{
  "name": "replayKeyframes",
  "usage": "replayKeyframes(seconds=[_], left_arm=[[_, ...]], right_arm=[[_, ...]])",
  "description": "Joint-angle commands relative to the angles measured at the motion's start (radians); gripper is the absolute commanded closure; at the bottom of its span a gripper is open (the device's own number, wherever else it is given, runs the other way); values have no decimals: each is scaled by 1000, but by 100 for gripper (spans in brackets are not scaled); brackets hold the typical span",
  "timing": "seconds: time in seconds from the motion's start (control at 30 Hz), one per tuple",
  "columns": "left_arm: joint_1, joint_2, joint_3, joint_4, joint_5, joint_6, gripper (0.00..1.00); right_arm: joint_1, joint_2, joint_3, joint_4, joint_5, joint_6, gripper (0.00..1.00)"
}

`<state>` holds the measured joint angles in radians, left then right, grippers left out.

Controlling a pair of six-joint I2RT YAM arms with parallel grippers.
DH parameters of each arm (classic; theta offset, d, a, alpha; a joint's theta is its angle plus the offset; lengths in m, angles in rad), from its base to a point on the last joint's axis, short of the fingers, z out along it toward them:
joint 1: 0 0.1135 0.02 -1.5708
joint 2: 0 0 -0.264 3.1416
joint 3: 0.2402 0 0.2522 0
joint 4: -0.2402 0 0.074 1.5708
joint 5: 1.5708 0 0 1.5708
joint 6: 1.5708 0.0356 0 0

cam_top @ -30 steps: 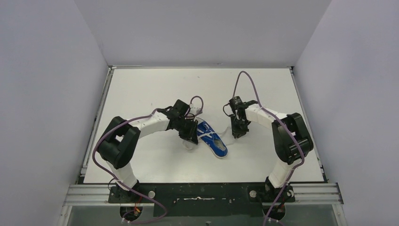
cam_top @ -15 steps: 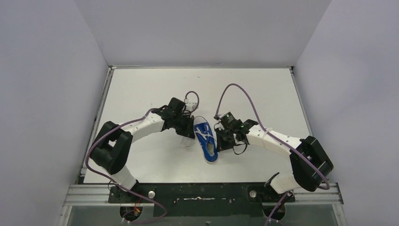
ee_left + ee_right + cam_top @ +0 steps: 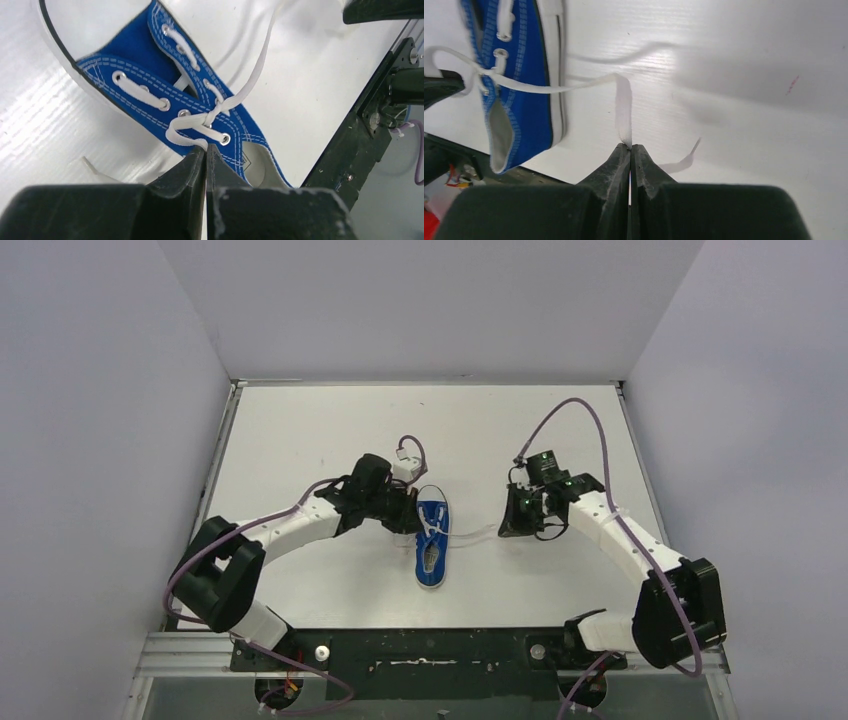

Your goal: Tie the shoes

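The shoes are one small blue sneaker [image 3: 432, 545] with white laces, lying mid-table with its toe toward the far side. My left gripper [image 3: 411, 524] sits against the sneaker's left side. It is shut on the left lace end [image 3: 186, 140] just beside the top eyelets [image 3: 206, 146]. My right gripper [image 3: 505, 528] is well to the sneaker's right and is shut on the other lace end [image 3: 623, 107]. That lace runs slack, with a bend, from the sneaker [image 3: 516, 75] to the closed tips [image 3: 630, 146]. The two laces cross once over the tongue [image 3: 216, 107].
A black base rail [image 3: 440, 650] runs along the near table edge, close behind the sneaker's heel. Grey walls enclose the white table [image 3: 300, 430] on three sides. Purple cables [image 3: 570, 415] loop above both wrists.
The right gripper went in to the sneaker, then drew out to the right with a lace trailing behind it. The sneaker's heel swung left, so it now lies straighter. The left arm shifted slightly.
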<state>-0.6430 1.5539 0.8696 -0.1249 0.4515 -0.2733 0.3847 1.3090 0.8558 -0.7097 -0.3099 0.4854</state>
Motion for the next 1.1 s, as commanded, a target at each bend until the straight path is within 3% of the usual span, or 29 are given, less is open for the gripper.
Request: replayKeyframes(seconds=[0.0, 0.07, 0.17, 0.27, 0.4, 0.63, 0.73, 1.0, 1.03, 1.07], left_arm=[[-8, -72, 7, 146, -29, 82, 100], [-9, -62, 13, 148, -30, 102, 100], [-9, -51, 2, 165, -25, 110, 100], [-10, -61, -36, 214, -33, 104, 100], [-16, -85, -104, 304, -37, 101, 100], [-24, -117, -171, 399, -46, 131, 100], [-26, -137, -207, 439, -29, 153, 100], [-33, -175, -291, 519, -19, 198, 100], [-33, -172, -297, 528, -18, 195, 100], [-35, -171, -305, 541, -22, 190, 100]], right_arm=[[-61, 13, 151, -61, -164, -37, 100], [-94, 39, 174, 22, -296, 80, 100], [-107, 48, 114, 325, -405, 421, 100], [-73, 89, 59, 677, -320, 758, 100], [16, 233, 157, 805, -154, 895, 100], [192, 501, 341, 840, -31, 912, 100], [261, 580, 403, 817, -60, 880, 100], [406, 560, 344, 629, -80, 687, 100], [399, 552, 335, 627, -90, 679, 93], [389, 543, 333, 621, -96, 669, 78]])
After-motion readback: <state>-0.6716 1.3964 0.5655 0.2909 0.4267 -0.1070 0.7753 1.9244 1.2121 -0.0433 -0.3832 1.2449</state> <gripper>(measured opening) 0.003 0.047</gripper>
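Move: The right hand holds the right lace end out to the side; the lace crossing on the shoe lies about 17 cm to its left, level ahead and 3 cm lower. The left fingertips are some 21 cm to its left and the toe loop about 17 cm left and 11 cm farther out. From the left hand, which grips the other lace, that crossing is about 5 cm right, the shoe opening 4 cm right and 7 cm back, both a few centimetres lower. The right hand, still pinching its lace, rises about 8 cm and sweeps forward and left in a wide arc over the front half of the shoe, then curls back and sinks to its starting height just beyond the left fingers, some 25 cm to the left of where it began, its fingers swung round to point more leftward and less down, and easing slightly apart at the end. The left hand keeps its pinch beside the crossing, bobbing up and forward a couple of centimetres and back, while its fingers swing forward about 20 degrees. ##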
